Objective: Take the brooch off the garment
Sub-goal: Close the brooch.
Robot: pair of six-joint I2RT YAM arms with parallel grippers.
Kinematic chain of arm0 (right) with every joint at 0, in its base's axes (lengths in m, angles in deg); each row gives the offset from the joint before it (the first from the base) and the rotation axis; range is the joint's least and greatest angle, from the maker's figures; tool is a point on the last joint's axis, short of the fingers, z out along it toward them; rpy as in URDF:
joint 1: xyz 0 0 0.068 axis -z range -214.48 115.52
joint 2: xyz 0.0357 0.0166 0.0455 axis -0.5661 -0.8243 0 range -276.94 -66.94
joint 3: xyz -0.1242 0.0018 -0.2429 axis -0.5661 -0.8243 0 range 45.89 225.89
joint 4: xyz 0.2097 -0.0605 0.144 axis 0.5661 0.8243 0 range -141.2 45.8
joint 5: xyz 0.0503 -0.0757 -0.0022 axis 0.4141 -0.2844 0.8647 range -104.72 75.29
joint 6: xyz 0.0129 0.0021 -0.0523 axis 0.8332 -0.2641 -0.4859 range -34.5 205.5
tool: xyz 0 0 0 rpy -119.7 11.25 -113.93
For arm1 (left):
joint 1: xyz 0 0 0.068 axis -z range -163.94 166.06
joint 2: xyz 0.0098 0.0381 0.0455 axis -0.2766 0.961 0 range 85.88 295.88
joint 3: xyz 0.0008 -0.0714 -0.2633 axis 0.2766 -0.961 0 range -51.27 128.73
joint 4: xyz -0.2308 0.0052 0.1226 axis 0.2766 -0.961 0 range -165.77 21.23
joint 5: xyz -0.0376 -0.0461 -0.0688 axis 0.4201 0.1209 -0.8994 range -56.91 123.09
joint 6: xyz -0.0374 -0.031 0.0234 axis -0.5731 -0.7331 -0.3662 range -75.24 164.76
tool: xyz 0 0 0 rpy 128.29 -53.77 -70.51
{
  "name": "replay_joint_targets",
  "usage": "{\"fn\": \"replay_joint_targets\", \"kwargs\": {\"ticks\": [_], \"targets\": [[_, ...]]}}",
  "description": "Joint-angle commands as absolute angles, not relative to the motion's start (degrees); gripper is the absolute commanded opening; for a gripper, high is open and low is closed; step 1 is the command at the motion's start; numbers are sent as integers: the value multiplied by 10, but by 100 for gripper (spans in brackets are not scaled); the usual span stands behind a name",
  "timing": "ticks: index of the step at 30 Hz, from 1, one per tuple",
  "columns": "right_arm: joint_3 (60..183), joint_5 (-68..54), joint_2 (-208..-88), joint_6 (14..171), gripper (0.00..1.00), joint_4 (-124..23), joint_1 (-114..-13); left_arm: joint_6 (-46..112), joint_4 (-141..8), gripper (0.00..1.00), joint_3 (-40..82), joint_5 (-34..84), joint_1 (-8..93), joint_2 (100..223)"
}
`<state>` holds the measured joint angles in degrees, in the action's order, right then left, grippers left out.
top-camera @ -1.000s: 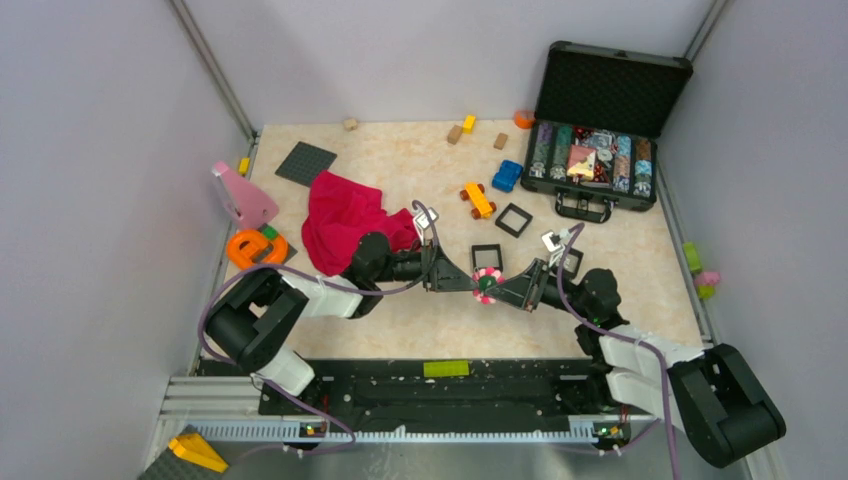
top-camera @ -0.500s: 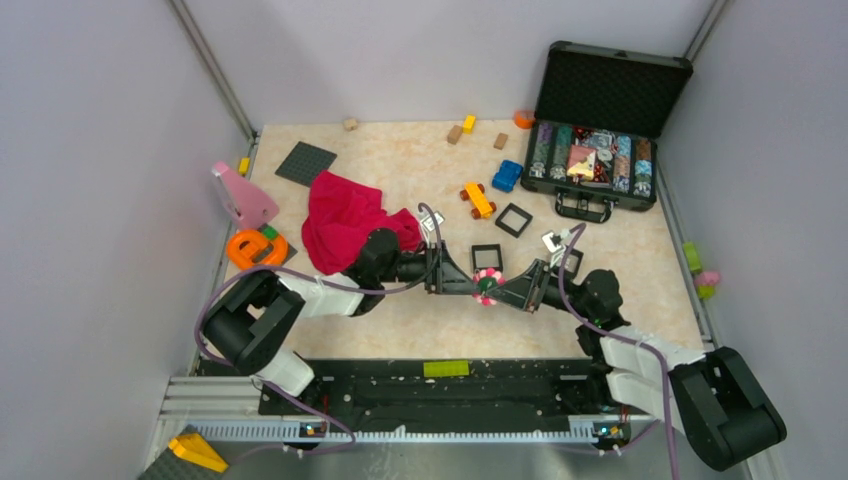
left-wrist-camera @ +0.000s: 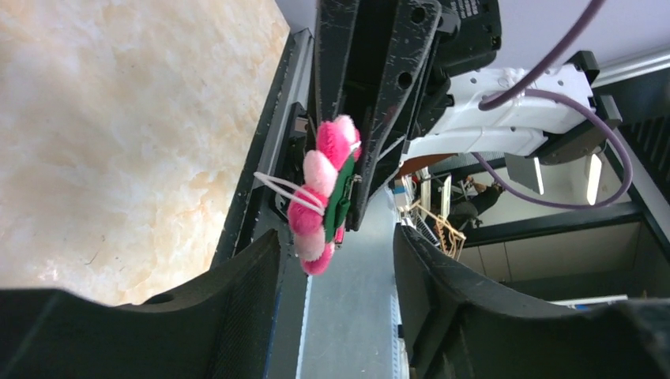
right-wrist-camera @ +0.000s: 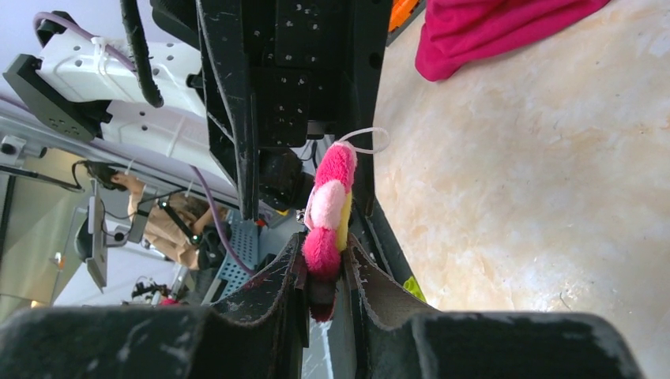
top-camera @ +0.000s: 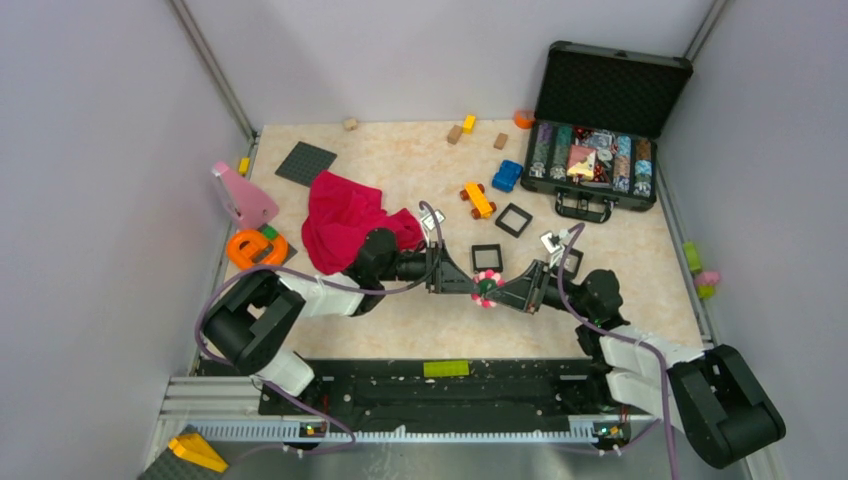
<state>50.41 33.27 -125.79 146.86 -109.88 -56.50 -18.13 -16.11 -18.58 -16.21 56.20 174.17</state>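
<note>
The brooch (top-camera: 486, 288), a fluffy pink-and-white flower disc, hangs above the table between my two grippers. My right gripper (top-camera: 497, 292) is shut on its lower edge; the right wrist view shows the brooch (right-wrist-camera: 328, 209) pinched edge-on between both jaws of that gripper (right-wrist-camera: 324, 264). My left gripper (top-camera: 466, 285) faces it from the left and stands open. In the left wrist view the brooch (left-wrist-camera: 324, 189) sits just beyond the left gripper (left-wrist-camera: 336, 253) and touches neither finger. The garment (top-camera: 345, 222), a crumpled magenta cloth, lies on the table behind the left arm, apart from the brooch.
Two black square frames (top-camera: 487, 257) (top-camera: 513, 219) lie just behind the grippers. An orange toy car (top-camera: 478, 200) and a blue one (top-camera: 507, 176) sit further back. An open black case (top-camera: 600, 150) stands at the back right, an orange ring toy (top-camera: 256, 248) at the left edge.
My left gripper's jaws have spread wider near the brooch, which stays in the right gripper. Both arms have hardly shifted.
</note>
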Motion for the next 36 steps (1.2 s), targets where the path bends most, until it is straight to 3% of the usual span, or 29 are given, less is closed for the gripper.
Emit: {"fn": "replay_joint_targets", "kwargs": {"ticks": [1,8,12,22,31,36], "targets": [[517,348,-1269,1478,2,-1157,-569,-197,-96,54,-165,-183,568,1750],[520,352,-1271,1481,2,-1162,-571,-196,-103,46,-155,-187,571,1759],[521,353,-1274,1482,2,-1167,-573,-188,-118,35,-147,-186,574,1760],[522,356,-1287,1487,1,-1186,-580,-147,-184,35,-131,-178,584,1753],[520,356,-1288,1492,1,-1193,-580,-140,-197,1,-130,-175,586,1753],[523,336,-1276,1476,6,-1150,-581,-118,-230,0,-131,-154,588,1732]]}}
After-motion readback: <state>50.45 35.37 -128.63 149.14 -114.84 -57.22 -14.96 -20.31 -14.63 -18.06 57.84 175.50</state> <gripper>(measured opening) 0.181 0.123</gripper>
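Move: The brooch lies nearly flat, held by the right fingers, its middle about 2 cm left of the right hand and level with it. From the open left hand it is some 3 cm to the right and 1 cm below. On the table, about 17 cm below the left hand, one black frame lies some 5 cm ahead and 4 cm right, another 13 cm ahead and 10 cm right; the garment's middle is about 12 cm ahead and 24 cm left. Rightward by about 1 cm the left hand eases onto the near rim of the brooch, rising slightly and settling again, and turns about 5 degrees clockwise. Its fingers close from over half open to nearly shut, pinching the brooch from above and below. The right fingers keep their unchanged pinch opposite while that hand drifts back by less than 1 cm. ##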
